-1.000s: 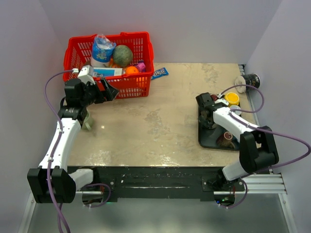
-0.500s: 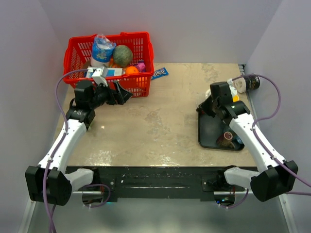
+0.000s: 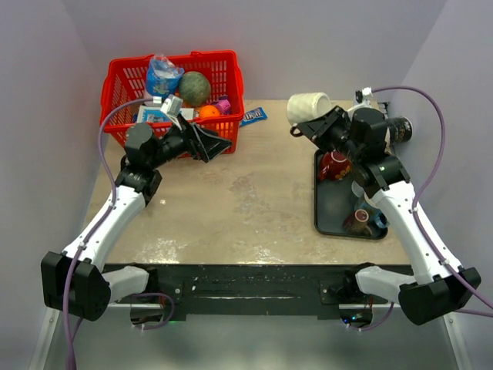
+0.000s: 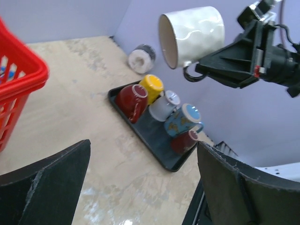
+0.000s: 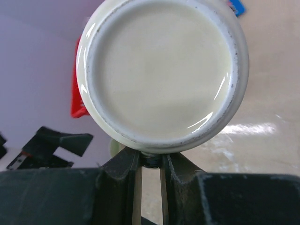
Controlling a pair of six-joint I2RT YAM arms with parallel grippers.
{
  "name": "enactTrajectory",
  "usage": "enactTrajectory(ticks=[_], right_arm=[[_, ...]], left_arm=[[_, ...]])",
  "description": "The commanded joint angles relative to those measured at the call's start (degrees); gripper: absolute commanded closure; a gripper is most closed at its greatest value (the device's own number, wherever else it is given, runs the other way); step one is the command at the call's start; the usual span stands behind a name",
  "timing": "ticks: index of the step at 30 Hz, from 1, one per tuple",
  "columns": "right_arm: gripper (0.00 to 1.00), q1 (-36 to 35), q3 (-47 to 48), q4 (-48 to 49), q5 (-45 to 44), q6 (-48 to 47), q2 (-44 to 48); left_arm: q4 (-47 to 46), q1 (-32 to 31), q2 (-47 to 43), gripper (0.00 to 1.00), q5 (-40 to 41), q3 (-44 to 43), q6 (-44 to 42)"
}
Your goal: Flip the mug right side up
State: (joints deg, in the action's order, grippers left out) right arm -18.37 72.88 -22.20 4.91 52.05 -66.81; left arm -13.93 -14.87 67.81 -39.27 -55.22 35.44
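Note:
A cream-white mug hangs in the air above the table's back right, lying on its side. Its mouth faces the left arm in the left wrist view, mug, and its base fills the right wrist view, mug. My right gripper is shut on the mug's handle, which sits pinched between the fingers. My left gripper is raised beside the basket, open and holding nothing, pointing toward the mug.
A black tray at the right holds several mugs, among them a red one and a yellow one. A red basket of groceries stands back left. A dark roll lies by the right wall.
The right arm has lifted the cream mug off the tray area and swung it up and to the left. The left arm has risen and turned its open gripper toward the right.

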Motion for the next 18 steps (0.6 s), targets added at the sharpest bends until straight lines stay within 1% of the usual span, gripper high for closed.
enactTrajectory(ticks=[1,2,5,8,11,13,18], right_arm=[[1.00,-0.7,3.6,22.6,11.7,-1.4,2.8],[1.00,-0.9,3.9,24.6,12.8,-1.3,2.5],[1.00,-1.8,4.9,30.2,16.8,-0.4,1.3],[1.00,-3.2,4.9,36.2,19.8,1.0,0.5],[1.00,-4.3,4.8,40.2,22.5,2.4,-0.3],[1.00,-5.0,4.7,41.7,23.6,3.0,-0.6],[1.00,-6.5,4.8,43.8,26.1,2.9,-1.3]], left_arm=[[-18.0,-2.2,1.9,0.01,-5.6,-3.0,10.2],[-21.3,-2.6,2.2,0.01,-5.9,-3.3,12.4],[-25.2,-4.8,3.8,0.01,-6.1,-4.5,14.3],[-22.9,-6.8,5.5,0.01,-3.3,-7.0,12.6],[-25.0,-8.5,6.9,0.01,-0.9,-8.0,13.8],[-26.7,-9.3,7.3,0.01,0.6,-8.1,14.9],[-32.8,-11.0,9.3,0.01,0.4,-8.8,19.9]])
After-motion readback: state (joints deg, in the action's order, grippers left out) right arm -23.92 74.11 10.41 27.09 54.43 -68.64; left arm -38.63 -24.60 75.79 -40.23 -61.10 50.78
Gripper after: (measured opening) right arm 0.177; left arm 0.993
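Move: The white mug hangs by its handle from my right fingers, its body about 3 cm ahead of them, 2 cm right and 5 cm up. It's bound for my open left gripper, some 23 cm to my right hand's left, 4 cm back and 2 cm below. The black tray lies 16 cm right, 6 cm back and 33 cm below. From my left hand, the mug is about 25 cm right, 6 cm ahead, 7 cm up; the red basket is 15 cm left, 20 cm ahead, 25 cm down. I keep my pinch on the mug's handle and swing my right hand up about 13 cm, left towards my other gripper and somewhat back, turning it counter-clockwise and tipping the fingers upward by some 30 degrees each. My left hand, fingers still wide open, comes to meet it: up about 8 cm, right nearly as far and slightly back, rolling its left side down and turning clockwise. ##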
